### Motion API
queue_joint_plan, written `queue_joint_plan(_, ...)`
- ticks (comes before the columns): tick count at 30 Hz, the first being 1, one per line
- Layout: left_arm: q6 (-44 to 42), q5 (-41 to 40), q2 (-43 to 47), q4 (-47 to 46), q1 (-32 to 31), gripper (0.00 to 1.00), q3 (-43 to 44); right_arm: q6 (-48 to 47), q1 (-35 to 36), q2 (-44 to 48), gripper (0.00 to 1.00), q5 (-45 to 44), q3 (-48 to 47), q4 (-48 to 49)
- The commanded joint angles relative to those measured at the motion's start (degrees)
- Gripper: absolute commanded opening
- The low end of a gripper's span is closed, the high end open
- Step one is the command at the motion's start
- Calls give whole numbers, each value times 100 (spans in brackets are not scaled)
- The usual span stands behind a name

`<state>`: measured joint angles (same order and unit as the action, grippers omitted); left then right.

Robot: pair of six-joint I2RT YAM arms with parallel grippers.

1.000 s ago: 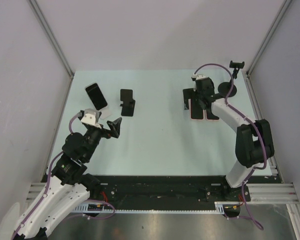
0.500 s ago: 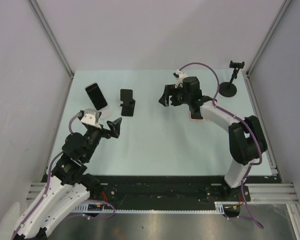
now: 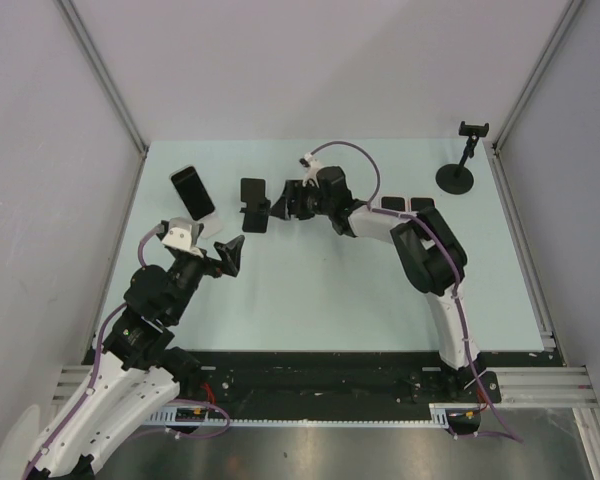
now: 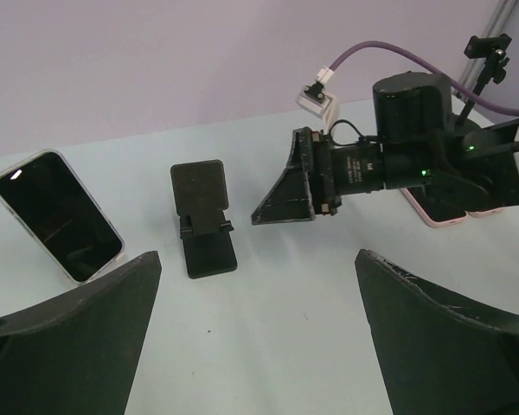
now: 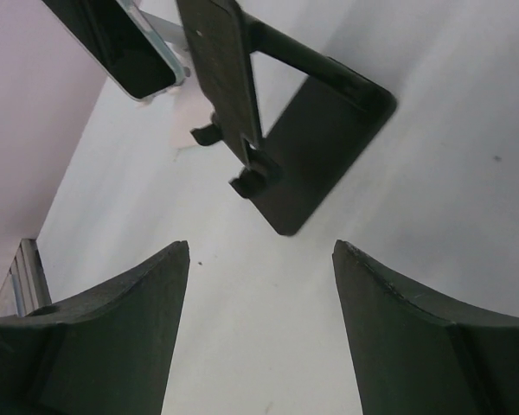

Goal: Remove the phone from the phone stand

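A black-screened phone (image 3: 193, 192) stands tilted at the far left of the table; the pale stand that props it up shows at its lower edge. It also shows in the left wrist view (image 4: 57, 216) and the right wrist view (image 5: 112, 39). An empty black phone stand (image 3: 254, 204) (image 4: 204, 220) (image 5: 285, 130) sits just right of it. My right gripper (image 3: 278, 207) (image 5: 259, 251) is open and empty, pointing at the black stand from the right, a little short of it. My left gripper (image 3: 230, 248) (image 4: 258, 259) hangs open and empty nearer the front, apart from both.
Two phones in pink cases (image 3: 405, 206) (image 4: 441, 214) lie flat at the back right. A tall clamp holder on a round base (image 3: 458, 172) (image 4: 489, 52) stands in the far right corner. Grey walls enclose the table.
My right arm has swung left from the flat phones across the table to the black stand, its jaws narrowing somewhat. The left arm has not moved.
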<state>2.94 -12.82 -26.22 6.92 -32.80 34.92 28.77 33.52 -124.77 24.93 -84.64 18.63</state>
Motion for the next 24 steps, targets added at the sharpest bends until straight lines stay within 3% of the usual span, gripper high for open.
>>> queue_joint_plan(1,-136,131,3,-164,19,100,6,269,172,-398,72,144,-824,650)
queue_joint_plan(11,-127,183,11,-165,28,100,-2,41,190,-1453,68,82,-2302,141)
queue_joint_plan(14,-127,183,11,-156,28,100,-11,-30,155,-1673,59,214,-2592,106)
queue_joint_plan(17,-118,183,3,-164,19,100,-11,-21,103,-1691,44,381,-2584,184)
queue_joint_plan(18,-118,183,3,-164,28,100,-11,-21,59,-1682,34,468,-2549,228)
queue_joint_plan(24,-118,192,-33,-164,19,100,-20,-135,-196,-1226,0,776,-1890,712)
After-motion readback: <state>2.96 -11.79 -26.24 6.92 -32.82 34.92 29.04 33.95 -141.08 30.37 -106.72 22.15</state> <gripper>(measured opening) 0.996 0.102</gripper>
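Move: The right hand hangs just short of the emptied phone stand: the stand's back plate is about 8 cm to the left, 6 cm ahead and roughly level in height, its base some 8 cm left, 3 cm ahead and 9 cm below. The phone on the white stand is about 24 cm left and 6 cm ahead; a removed phone lies some 30 cm to the right, level fore and aft. From the left hand, that plate is roughly 25 cm ahead, 3 cm right and 19 cm below. Leftward first, then mostly forward, the right hand slides about 5 cm each way up to the phone stand's back plate, rising a little and turning the wrist some 10 degrees. At the near end of its travel the wide fingers close almost shut and pinch the plate's lower right edge between the tips. ##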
